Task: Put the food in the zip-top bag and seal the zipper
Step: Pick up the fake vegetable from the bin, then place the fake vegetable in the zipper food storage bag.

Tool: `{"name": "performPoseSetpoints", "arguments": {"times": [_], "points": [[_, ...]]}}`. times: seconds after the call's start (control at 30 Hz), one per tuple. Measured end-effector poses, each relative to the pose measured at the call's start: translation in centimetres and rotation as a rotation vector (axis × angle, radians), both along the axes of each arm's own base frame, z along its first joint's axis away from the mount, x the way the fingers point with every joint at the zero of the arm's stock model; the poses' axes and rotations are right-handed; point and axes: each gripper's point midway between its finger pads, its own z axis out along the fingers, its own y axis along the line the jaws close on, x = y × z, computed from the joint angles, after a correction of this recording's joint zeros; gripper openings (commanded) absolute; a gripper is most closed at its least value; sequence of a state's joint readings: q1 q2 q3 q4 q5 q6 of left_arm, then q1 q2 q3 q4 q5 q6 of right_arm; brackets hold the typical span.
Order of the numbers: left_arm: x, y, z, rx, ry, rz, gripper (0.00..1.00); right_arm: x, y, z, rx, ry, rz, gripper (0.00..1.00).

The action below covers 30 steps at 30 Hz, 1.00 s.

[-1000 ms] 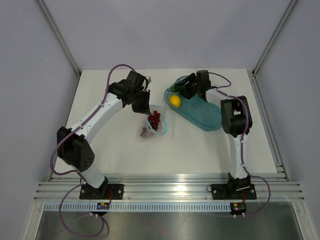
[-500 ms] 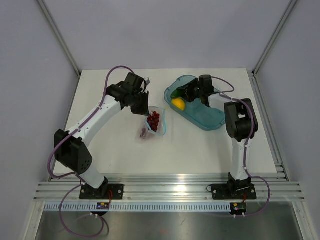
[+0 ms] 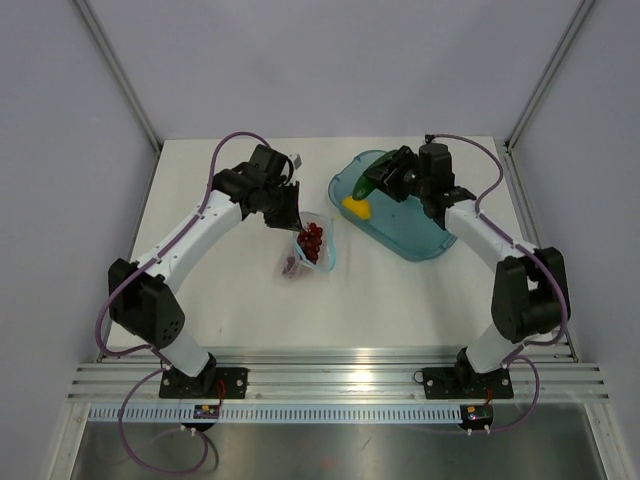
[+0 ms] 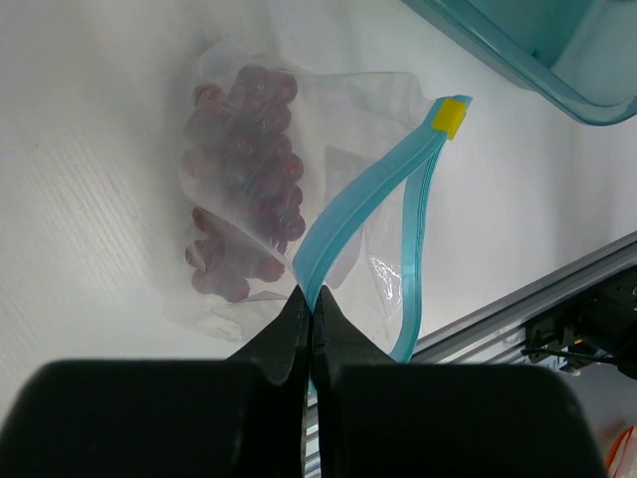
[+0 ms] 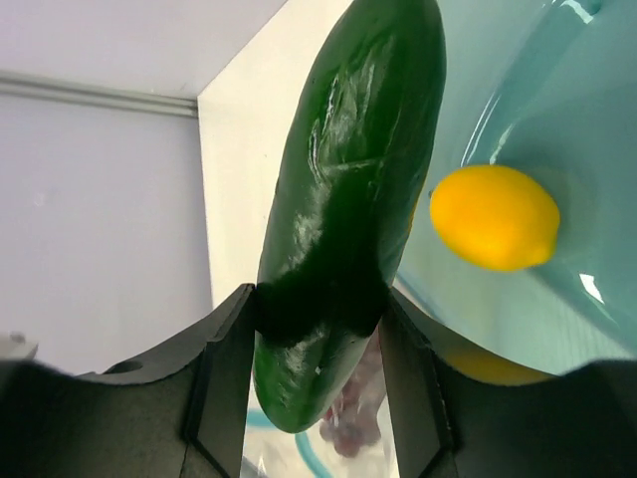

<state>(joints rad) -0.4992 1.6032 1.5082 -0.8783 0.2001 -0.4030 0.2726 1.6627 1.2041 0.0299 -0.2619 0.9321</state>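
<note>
The clear zip-top bag lies mid-table with dark red grapes inside. My left gripper is shut on its light blue zipper, holding the mouth open; a yellow slider sits at the strip's far end. My right gripper is shut on the dark green cucumber, lifted above the teal tray; the cucumber hangs over the tray's left part. The yellow lemon rests in the tray, below the cucumber.
The teal tray's corner lies close beyond the bag. Aluminium rails run along the near table edge. Slanted frame posts stand at the back corners.
The right gripper closed on the cucumber and lifted it out of the tray, its arm swinging out to the right. The left gripper has kept holding the bag's zipper, and the bag has barely moved.
</note>
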Motion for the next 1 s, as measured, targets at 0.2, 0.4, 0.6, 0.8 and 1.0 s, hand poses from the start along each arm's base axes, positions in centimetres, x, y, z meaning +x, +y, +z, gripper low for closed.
{"name": "performPoseSetpoints", "arguments": {"times": [0.2,0.4,0.6,0.8,1.0], "points": [[-0.2,-0.5,0.0,-0.026,0.009,-0.009,0.0,-6.8,3.1,4.3,-0.182,-0.134,0.111,0.31],[-0.5,-0.7,-0.3,-0.039,0.025,-0.016,0.0,-12.5,5.3,4.2,-0.313,-0.178,0.204,0.32],[-0.7,-0.9,-0.8,-0.051,0.036,-0.026,0.0,-14.7,6.5,2.3,-0.403,-0.154,0.234,0.31],[-1.1,-1.0,-0.8,-0.064,0.036,-0.033,0.0,-15.7,8.5,0.1,-0.436,-0.114,0.232,0.25],[-1.3,-1.0,-1.0,-0.071,0.039,-0.038,0.0,-15.8,10.2,-2.7,-0.484,-0.056,0.175,0.22]]}}
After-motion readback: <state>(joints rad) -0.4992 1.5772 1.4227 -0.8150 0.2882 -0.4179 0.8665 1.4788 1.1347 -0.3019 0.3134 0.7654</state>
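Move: The right hand, already gripping the green fake vegetable, is bound for the open mouth of the zip-top bag, some 14 cm back, 12 cm to its left and 8 cm lower. The grapes sit in the bag, about 2 cm left of the mouth's middle and 5 cm below it. The lemon lies roughly 5 cm ahead, 4 cm left and 14 cm below the hand, in the bin. From the left hand, the mouth's middle is about 5 cm right, 1 cm back and 4 cm down. Back some 16 cm and left about 10 cm, the right hand carries the fake vegetable from over the bin to the bag mouth, arching up about 5 cm before sinking to slightly below its starting height. Its left side rolls down nearly 30 degrees, turning the fingers more downward with their grip unchanged. The left hand keeps the bag rim pinched, easing a centimetre or so back, right and down. ##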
